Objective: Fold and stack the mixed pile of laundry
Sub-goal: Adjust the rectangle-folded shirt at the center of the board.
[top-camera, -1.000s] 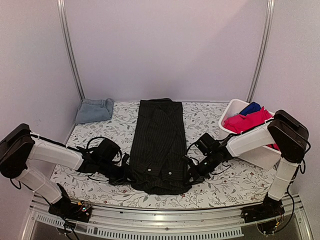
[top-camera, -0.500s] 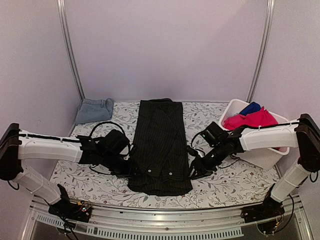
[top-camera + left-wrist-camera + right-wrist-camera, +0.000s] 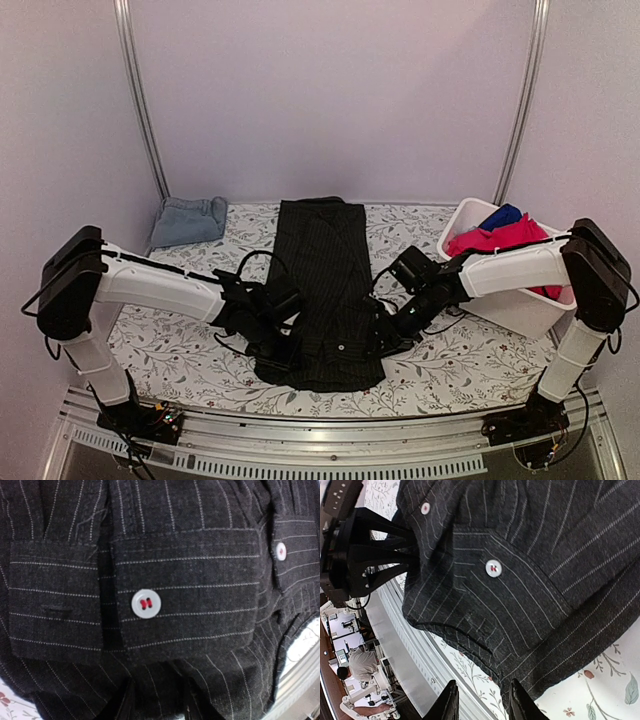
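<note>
A black pinstriped button shirt [image 3: 320,270] lies lengthwise on the middle of the table, cuffs folded onto its near end. My left gripper [image 3: 283,335] rests over the shirt's near left part. In the left wrist view its dark fingers stand apart over the shirt [image 3: 190,580], gripping nothing. My right gripper [image 3: 385,338] hovers at the shirt's near right edge, open, with the shirt [image 3: 520,555] just beyond its fingers [image 3: 520,702]. A folded light blue denim piece [image 3: 188,220] lies at the back left. Red-pink cloth [image 3: 500,240] and royal blue cloth [image 3: 502,214] fill the bin.
The white plastic bin [image 3: 520,310] stands at the right edge, close behind my right forearm. A floral table cover [image 3: 440,370] spreads under everything. A metal rail [image 3: 330,435] runs along the near table edge. Upright metal posts [image 3: 140,100] stand at the back corners.
Both grippers let go of the shirt's near corners and opened. The left arm swung right onto the shirt; the right gripper stayed at the right edge. The near hem now lies flatter.
</note>
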`<action>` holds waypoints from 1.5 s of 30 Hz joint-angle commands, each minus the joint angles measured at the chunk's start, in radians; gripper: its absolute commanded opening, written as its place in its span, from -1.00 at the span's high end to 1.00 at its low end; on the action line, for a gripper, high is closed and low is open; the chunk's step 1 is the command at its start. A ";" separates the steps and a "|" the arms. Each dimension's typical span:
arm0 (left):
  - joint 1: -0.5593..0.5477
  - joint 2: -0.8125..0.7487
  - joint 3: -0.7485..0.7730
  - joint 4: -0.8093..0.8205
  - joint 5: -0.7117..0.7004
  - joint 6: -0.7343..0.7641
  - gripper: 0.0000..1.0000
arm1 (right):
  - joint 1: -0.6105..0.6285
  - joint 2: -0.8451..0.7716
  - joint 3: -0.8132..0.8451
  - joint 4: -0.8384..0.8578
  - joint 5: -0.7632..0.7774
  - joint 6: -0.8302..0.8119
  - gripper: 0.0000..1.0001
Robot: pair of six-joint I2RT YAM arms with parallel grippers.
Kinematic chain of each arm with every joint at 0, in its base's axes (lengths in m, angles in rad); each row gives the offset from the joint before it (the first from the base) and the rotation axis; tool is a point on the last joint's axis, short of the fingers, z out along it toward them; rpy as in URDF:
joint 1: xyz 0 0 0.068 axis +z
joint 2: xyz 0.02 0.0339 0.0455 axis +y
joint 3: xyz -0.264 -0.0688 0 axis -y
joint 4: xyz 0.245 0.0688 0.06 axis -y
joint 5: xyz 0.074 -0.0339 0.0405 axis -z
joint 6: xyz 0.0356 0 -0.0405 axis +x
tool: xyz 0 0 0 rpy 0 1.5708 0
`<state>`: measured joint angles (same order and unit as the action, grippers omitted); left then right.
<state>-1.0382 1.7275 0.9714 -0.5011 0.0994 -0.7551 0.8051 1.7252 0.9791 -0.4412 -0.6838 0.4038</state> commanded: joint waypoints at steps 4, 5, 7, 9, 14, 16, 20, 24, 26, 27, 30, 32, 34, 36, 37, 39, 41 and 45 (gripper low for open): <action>-0.048 0.032 0.060 -0.089 -0.055 0.039 0.60 | 0.006 0.005 -0.042 0.014 -0.024 -0.014 0.34; -0.053 0.032 0.067 -0.090 -0.053 0.047 0.69 | 0.005 0.008 -0.042 0.017 -0.026 -0.015 0.34; -0.064 0.025 0.086 -0.090 -0.054 0.062 0.86 | 0.006 0.015 -0.042 0.024 -0.033 -0.013 0.35; -0.072 0.013 0.103 -0.087 -0.054 0.081 1.00 | 0.005 0.015 -0.041 0.029 -0.034 -0.009 0.35; -0.077 -0.019 0.114 -0.086 -0.047 0.098 1.00 | 0.008 0.000 -0.018 0.022 -0.024 -0.005 0.41; -0.076 -0.031 0.109 -0.080 -0.044 0.104 1.00 | 0.014 -0.006 -0.002 0.013 -0.019 -0.008 0.44; -0.075 -0.046 0.082 -0.030 -0.007 0.106 1.00 | 0.045 0.010 0.036 -0.014 0.009 -0.013 0.47; -0.075 -0.042 0.057 0.010 0.020 0.090 1.00 | 0.095 0.062 0.083 -0.043 0.059 -0.026 0.46; -0.073 -0.049 0.044 0.028 0.030 0.080 1.00 | 0.112 0.085 0.095 -0.046 0.083 -0.012 0.46; -0.073 -0.054 0.036 0.038 0.033 0.075 1.00 | 0.119 0.097 0.102 -0.054 0.100 -0.007 0.44; -0.067 -0.064 0.016 0.053 0.039 0.061 1.00 | 0.141 0.130 0.138 -0.098 0.181 -0.007 0.42; -0.064 -0.068 0.006 0.058 0.039 0.058 1.00 | 0.152 0.149 0.159 -0.124 0.234 -0.012 0.39; -0.061 -0.071 0.000 0.060 0.041 0.057 1.00 | 0.157 0.161 0.174 -0.132 0.252 -0.013 0.38; -0.058 -0.069 -0.003 0.063 0.042 0.057 1.00 | 0.160 0.177 0.193 -0.137 0.269 -0.013 0.38; -0.058 -0.067 -0.003 0.066 0.043 0.059 1.00 | 0.163 0.181 0.203 -0.139 0.279 -0.013 0.38; -0.057 -0.065 -0.003 0.068 0.045 0.059 1.00 | 0.168 0.196 0.227 -0.150 0.300 -0.015 0.38; -0.056 -0.059 -0.002 0.070 0.046 0.061 1.00 | 0.172 0.213 0.245 -0.166 0.318 -0.015 0.37; -0.054 -0.050 0.001 0.071 0.052 0.063 1.00 | 0.184 0.241 0.256 -0.181 0.329 -0.021 0.37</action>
<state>-1.0962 1.6867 0.9787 -0.4496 0.1280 -0.6891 0.9718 1.9289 1.2140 -0.5850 -0.4046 0.3985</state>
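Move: The near-left part of the dark shirt lies right under my left hand, about 1 cm down, with its folded left cuff some 4 cm ahead and 3 cm to the right. My right hand hovers over the shirt's near-right side. The right cuff with its white button lies from it about 1 cm ahead, 6 cm to its left and 5 cm below. I close my left fingers on the cloth near the shirt's near edge, then lift it slightly and draw it about 3 cm to the right and a little back, keeping the pinch. My right hand hangs back at first, then shifts some 3 cm left and sinks about 4 cm beside the right cuff, fingers still parted and tilting steeper by some 15 degrees. ##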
